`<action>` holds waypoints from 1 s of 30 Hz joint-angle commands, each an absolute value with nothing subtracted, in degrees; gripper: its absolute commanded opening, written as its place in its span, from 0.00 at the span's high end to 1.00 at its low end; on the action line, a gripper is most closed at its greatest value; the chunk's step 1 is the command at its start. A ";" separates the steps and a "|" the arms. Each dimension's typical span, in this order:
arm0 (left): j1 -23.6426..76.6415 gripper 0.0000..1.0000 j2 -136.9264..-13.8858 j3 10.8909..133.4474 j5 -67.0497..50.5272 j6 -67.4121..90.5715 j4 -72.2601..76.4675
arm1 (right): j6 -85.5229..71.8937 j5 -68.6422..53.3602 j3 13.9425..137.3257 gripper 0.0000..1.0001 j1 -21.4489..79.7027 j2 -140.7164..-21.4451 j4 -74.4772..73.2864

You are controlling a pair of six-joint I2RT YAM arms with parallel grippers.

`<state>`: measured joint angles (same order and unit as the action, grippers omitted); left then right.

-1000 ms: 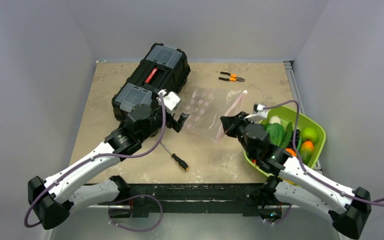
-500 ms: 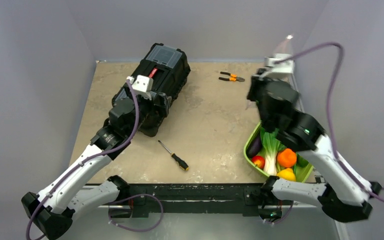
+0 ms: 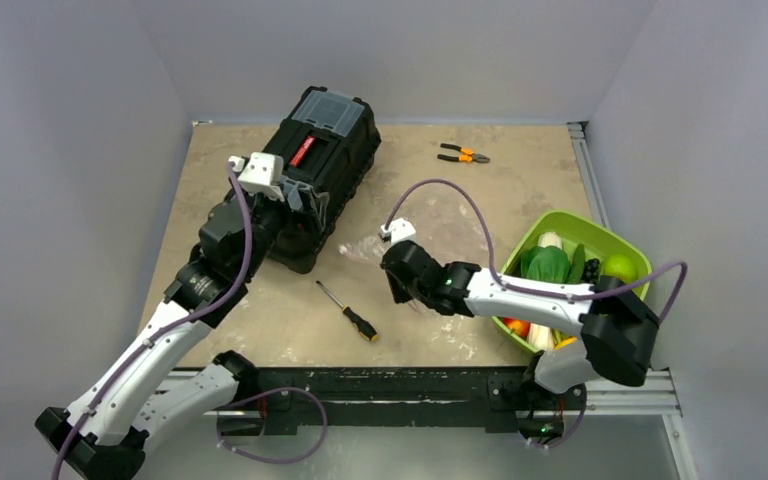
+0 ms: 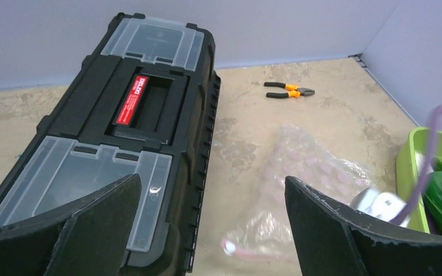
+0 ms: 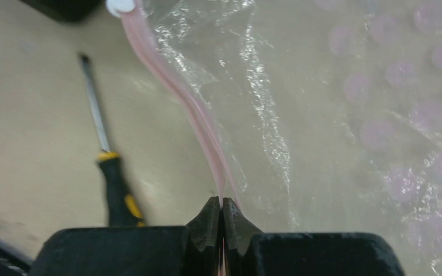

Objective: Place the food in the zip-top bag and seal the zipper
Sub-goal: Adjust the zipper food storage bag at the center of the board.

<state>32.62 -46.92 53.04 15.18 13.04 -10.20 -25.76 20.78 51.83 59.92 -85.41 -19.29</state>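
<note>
The clear zip-top bag [image 5: 334, 103] lies crumpled on the table right of the toolbox, also seen in the left wrist view [image 4: 316, 172] and faintly from above [image 3: 368, 247]. Its pink zipper [image 5: 190, 109] curves up from my right gripper [image 5: 221, 207], which is shut on it low over the table centre [image 3: 400, 290]. My left gripper [image 4: 213, 181] hangs open and empty above the toolbox's near end [image 3: 305, 205]. The food [image 3: 557, 265], a leafy green with several small fruits, sits in the lime-green bowl [image 3: 600, 232].
A black toolbox [image 3: 310, 160] lies diagonally at the back left. A screwdriver [image 3: 350, 312] lies near the front centre, just left of the right gripper. Orange-handled pliers [image 3: 463, 153] rest at the back. Grey walls enclose the table.
The right arm, raised high at the back right half a second ago, has swung down to the table centre, still holding the zipper. The left arm has drawn back over the toolbox.
</note>
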 commanded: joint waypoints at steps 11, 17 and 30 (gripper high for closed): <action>32.59 0.16 -57.01 58.80 -3.92 18.24 -13.05 | -36.65 18.42 51.41 1.00 59.58 -73.83 -0.35; 37.59 0.19 -62.73 62.53 -4.34 18.33 -17.10 | -34.53 19.69 45.08 1.00 59.51 -66.64 3.71; 40.36 0.31 -66.26 71.01 5.68 24.33 -26.87 | -35.46 21.44 40.85 1.00 59.46 -62.04 11.13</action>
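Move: The zipper's white slider end, which my left hand heads for, lies about 4 cm ahead of that hand, 3 cm to its right and some 29 cm below; the clear bag sheet spreads roughly 10 cm ahead and 22 cm right, on the mat. The toolbox's middle is about 17 cm ahead and 4 cm left, the screwdriver 9 cm back and 4 cm right. From my right hand, already pinching the zipper strip, that slider end is 12 cm ahead, 12 cm left, slightly lower. Keeping the zipper strip pinched, I raise my right hand about 13 cm, slanting left at first and then easing partway back right, while rolling its left side up some 35 degrees. My left hand sweeps about 11 cm right, past the toolbox's near end towards the slider end, dipping and then partly rising again, tipping down some 20 degrees and swinging clockwise; its empty fingers narrow but stay open. ##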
